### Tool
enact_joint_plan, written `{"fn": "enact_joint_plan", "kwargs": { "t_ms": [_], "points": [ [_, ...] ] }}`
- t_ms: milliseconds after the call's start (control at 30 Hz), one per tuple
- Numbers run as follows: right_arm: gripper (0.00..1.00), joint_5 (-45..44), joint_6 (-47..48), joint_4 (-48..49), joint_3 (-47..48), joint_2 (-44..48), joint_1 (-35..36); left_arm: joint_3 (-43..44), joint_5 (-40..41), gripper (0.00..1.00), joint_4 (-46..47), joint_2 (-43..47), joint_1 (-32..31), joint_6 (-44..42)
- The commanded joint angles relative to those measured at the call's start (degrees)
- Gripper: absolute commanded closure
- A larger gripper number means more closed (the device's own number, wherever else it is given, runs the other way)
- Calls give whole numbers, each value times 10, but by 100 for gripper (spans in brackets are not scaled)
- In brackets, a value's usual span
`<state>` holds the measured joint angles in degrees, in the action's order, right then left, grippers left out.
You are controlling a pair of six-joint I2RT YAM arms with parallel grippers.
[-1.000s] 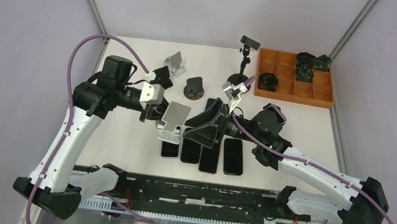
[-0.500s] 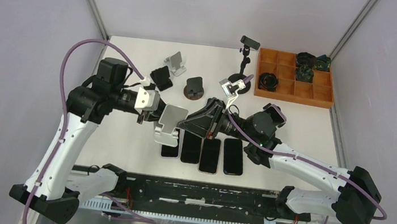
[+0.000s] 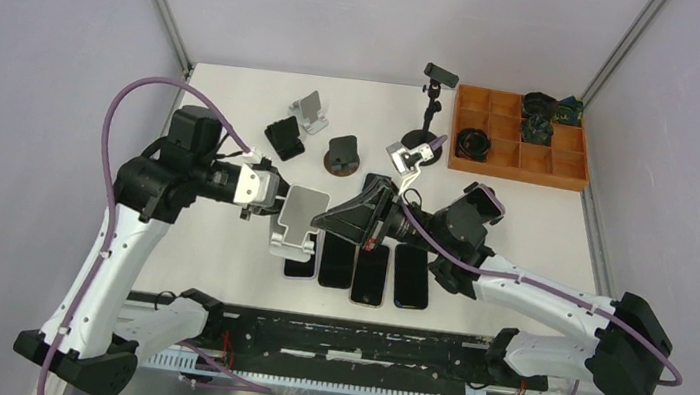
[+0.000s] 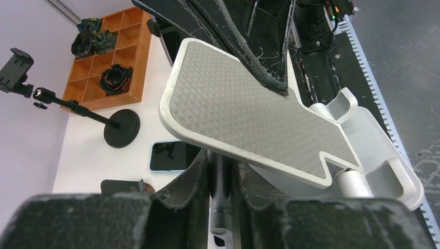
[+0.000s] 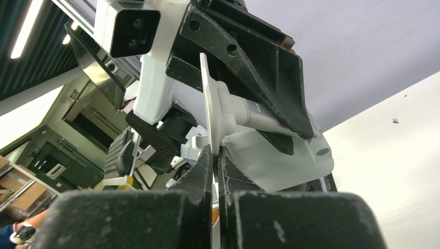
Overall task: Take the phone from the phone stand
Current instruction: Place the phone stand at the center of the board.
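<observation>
My left gripper (image 4: 219,162) is shut on the dark post of a white phone stand (image 3: 302,214) and holds it above the table. The stand's grey-padded plate (image 4: 244,109) is bare, with no phone on it. My right gripper (image 5: 215,151) is shut on the thin edge of that plate (image 5: 206,98), and its dark fingers (image 4: 259,46) reach in from the far side. Several dark phones (image 3: 370,276) lie flat in a row on the table, just below the stand and partly hidden by it.
A wooden compartment tray (image 3: 517,160) with black parts sits at the back right. Next to it stands a black clamp tripod (image 3: 430,107). A white stand (image 3: 309,110), a black stand (image 3: 283,136) and a round brown stand (image 3: 342,153) stand behind the arms.
My right gripper has gone from wide open to shut on the plate's edge. The left arm has drawn the stand slightly left and nearer.
</observation>
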<state>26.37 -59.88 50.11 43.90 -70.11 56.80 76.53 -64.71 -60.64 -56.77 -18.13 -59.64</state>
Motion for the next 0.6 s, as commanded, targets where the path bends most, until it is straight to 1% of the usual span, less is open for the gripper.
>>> {"fn": "enact_joint_plan", "kwargs": {
  "t_ms": [0, 100, 133, 167, 267, 333, 367, 467, 567],
  "points": [
    [100, -16, 37, -9, 4, 32, 9, 6, 13, 98, 21, -2, 2, -35],
    [100, -30, 88, -47, 6, 37, 9, 18, 3, 97, 23, -12, 2, 0],
    [100, -44, 111, -69, 9, 43, 10, 21, 3, 89, 23, -16, 2, 13],
    [100, -59, 139, -89, 8, 50, 9, 23, 4, 76, 24, -20, 2, 30],
    [100, -90, 225, -135, 7, 70, 9, 20, 19, 43, 22, -21, 2, 43],
    [100, -99, 285, -180, 17, 79, 9, 14, 35, 27, 22, -17, 2, 43],
    [100, -103, 306, -207, 21, 81, 7, 11, 42, 23, 21, -17, 2, 44],
    [100, -108, 356, -256, 22, 91, 6, 14, 50, 18, -12, -23, 2, 18],
    [100, -108, 410, -305, 20, 93, 1, 27, 54, 17, -81, -43, 2, -38]
  ]
}}
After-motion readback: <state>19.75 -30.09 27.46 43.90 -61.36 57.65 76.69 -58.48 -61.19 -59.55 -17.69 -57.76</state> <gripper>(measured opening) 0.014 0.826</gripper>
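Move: The phone stand is between the hands: its middle is about 3 cm left of the right hand, roughly level, and 3 cm right and 1 cm back of the left. From the right hand, the board's middle is some 12 cm ahead, 6 right and 33 below. At that depth, the pink-edged phone is 6 cm left and 1 back, and the black phone is 2 cm right and straight below. The phone stand, already pinched by both hands, passes to the right hand alone: the left fingers spread wide and let go of the bar behind its plate, that hand easing a few centimetres forward and down. Still gripping the plate's edge, the right hand lowers the stand about 4 cm, also forward and slightly right, its fingers dipping and turning clockwise as the wrist rolls. ##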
